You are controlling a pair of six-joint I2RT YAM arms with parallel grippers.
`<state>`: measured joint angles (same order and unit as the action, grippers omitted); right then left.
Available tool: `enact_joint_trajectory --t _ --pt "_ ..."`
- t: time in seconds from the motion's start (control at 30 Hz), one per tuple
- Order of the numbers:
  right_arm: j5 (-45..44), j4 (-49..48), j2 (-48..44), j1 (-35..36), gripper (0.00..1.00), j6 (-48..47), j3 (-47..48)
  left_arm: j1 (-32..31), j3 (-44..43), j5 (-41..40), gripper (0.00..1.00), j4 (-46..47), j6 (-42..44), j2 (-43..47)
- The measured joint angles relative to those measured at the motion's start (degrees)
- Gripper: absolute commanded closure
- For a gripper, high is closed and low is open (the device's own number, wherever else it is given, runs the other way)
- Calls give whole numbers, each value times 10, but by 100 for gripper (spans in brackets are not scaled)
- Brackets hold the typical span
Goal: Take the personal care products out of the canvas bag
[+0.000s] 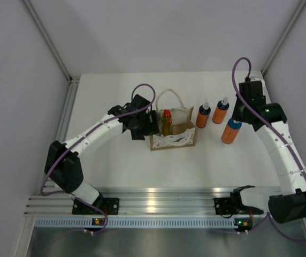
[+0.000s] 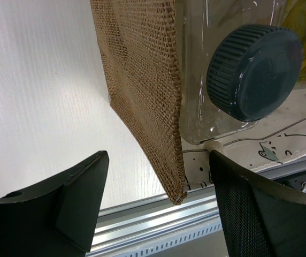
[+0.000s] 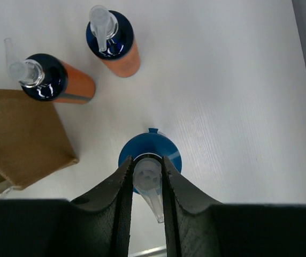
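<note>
The tan canvas bag (image 1: 172,140) stands mid-table with an amber, red-capped bottle (image 1: 167,122) inside. A pale bottle with a dark grey cap (image 2: 254,72) lies in the bag too. My left gripper (image 2: 158,160) is open at the bag's left side, its fingers on either side of the burlap wall (image 2: 142,80). Two orange bottles with dark blue caps (image 1: 203,116) (image 1: 221,111) stand right of the bag. My right gripper (image 3: 148,174) is shut on the clear nozzle of an orange bottle with a light-blue cap (image 1: 230,131), from above.
The two dark-capped bottles (image 3: 51,80) (image 3: 113,43) stand close to the left of the held one, next to the bag's corner (image 3: 19,134). White walls enclose the table; an aluminium rail (image 1: 153,206) runs along the near edge.
</note>
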<state>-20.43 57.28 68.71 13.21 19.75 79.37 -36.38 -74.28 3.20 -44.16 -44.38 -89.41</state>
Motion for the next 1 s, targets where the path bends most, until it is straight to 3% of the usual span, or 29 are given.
enact_joint_trajectory --t 0.2,0.57,0.67,0.8,1.0 --pt "20 -90 2 -24 100 -11 -83 0 0 2 19 0 4 0" --pt "43 -200 72 -29 99 -28 -114 0 0 2 19 0 9 1" --pt "47 -222 88 -29 89 -30 -116 0 0 2 19 0 11 2" --pt "50 -241 89 -30 48 -28 -123 0 0 0 19 0 11 4" --pt "60 -248 80 -30 37 -30 -133 0 0 -1 18 0 11 5"
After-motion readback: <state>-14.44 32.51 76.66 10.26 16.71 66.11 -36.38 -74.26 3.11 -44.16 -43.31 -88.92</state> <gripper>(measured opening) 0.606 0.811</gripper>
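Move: The blue-collared pump bottle, already out of the bag and held by its pump in the right hand, is bound for a bare patch of table about 7 cm ahead and 1 cm left, its middle to end some 16 cm below the hand's present height. The far pump bottle stands about 13 cm ahead, 3 cm left, the near-bag pump bottle 11 cm ahead, 10 cm left; the canvas bag is 5 cm ahead, 23 cm left. From the left hand that patch lies some 33 cm right, 8 cm ahead and 5 cm lower. The blue-collared bottle, still pinched by its pump, is lowered by the right hand, at first almost straight down, then forward and down together towards the near side of the far pump bottle, about 7 cm each way in all. The wrist keeps its slant; at the bottom the fingers open well and let go of the pump, staying around it. ##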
